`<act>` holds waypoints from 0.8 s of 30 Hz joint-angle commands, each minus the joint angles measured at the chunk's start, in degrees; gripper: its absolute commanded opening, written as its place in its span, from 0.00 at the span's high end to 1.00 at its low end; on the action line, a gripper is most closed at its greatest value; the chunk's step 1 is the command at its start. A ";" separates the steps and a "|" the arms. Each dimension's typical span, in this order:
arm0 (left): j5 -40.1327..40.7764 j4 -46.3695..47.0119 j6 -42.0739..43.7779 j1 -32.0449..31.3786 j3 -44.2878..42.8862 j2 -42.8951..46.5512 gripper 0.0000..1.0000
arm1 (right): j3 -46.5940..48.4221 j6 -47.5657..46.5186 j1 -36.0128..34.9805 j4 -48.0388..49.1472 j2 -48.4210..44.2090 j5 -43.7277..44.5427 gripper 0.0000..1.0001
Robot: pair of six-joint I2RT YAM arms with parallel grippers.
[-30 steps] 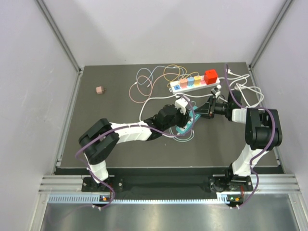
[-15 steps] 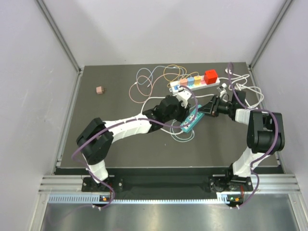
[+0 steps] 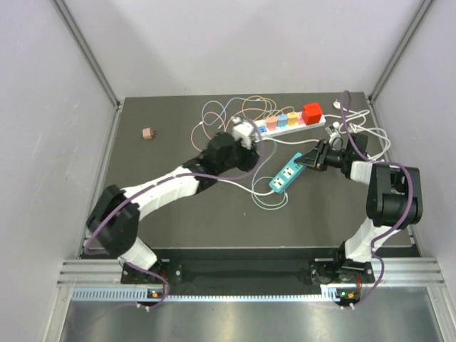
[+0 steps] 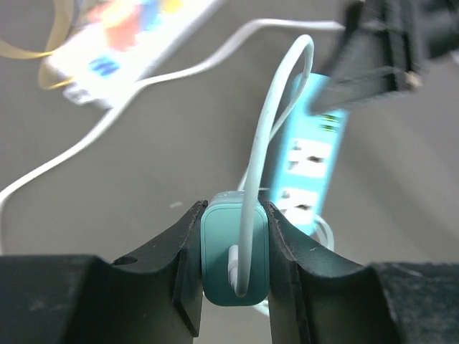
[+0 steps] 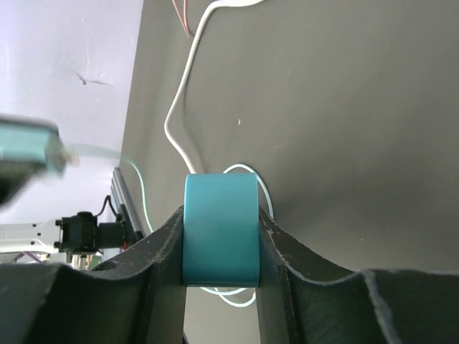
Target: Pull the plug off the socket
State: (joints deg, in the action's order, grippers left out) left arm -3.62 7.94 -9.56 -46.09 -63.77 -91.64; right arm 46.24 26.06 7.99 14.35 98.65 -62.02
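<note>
My left gripper is shut on a teal plug, with its pale cable looping out of the back. The plug hangs in the air, free of the teal socket strip, which is held beyond it, up off the table. From above, the left gripper is up and to the left of the socket strip. My right gripper is shut on the strip's end and, seen from above, the right gripper holds its right end.
A white power strip with coloured plugs lies at the back, thin coloured cables looped beside it. White cables pile up at the right edge. A small pink cube sits far left.
My left arm has swung up and to the left with the plug, drawing it out of and away from the teal strip. The right gripper has kept its hold on the strip.
</note>
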 commanded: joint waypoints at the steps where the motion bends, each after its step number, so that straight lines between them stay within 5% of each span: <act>1: -4.12 8.23 -8.35 7.40 4.61 8.99 1.00 | 0.87 0.65 1.33 5.25 0.22 -3.02 1.00; 11: -4.82 -5.65 -2.22 12.77 -9.96 21.23 1.00 | 0.70 3.10 1.94 6.82 0.14 -3.89 1.00; 18: -6.05 -8.81 -2.74 12.77 -20.50 26.94 1.00 | -5.28 29.99 6.07 43.87 -0.13 -8.20 1.00; 24: -7.81 -9.70 -4.23 12.77 -29.12 28.09 1.00 | -6.25 34.84 6.69 48.93 -0.04 -7.68 1.00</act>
State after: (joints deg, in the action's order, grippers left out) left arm -9.76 -1.63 -12.75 -33.30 -88.49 -64.16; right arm 40.12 55.37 14.41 52.29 98.87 -68.20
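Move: The teal plug is already free of the socket in the left fingers. The teal socket strip's middle lies some 9 cm to the right of that hand, about 2 cm nearer the base and 9 cm below. The white power strip's middle is roughly 16 cm ahead and 9 cm right, its salmon plug some 17 cm ahead and 4 cm right, both far below. From the right hand, the teal strip's middle is about 5 cm left, 4 cm back, nearly level. The teal plug, still pinched in the left fingers, is carried away from the socket strip: first left and a little forward, then steeply up, nearly 40 cm in all, drifting back towards the base while the fingers swing upward some 40 degrees. The right hand keeps its grip on the strip's far end and, mostly late on, lifts it about 6 cm and eases right with a slight roll. ##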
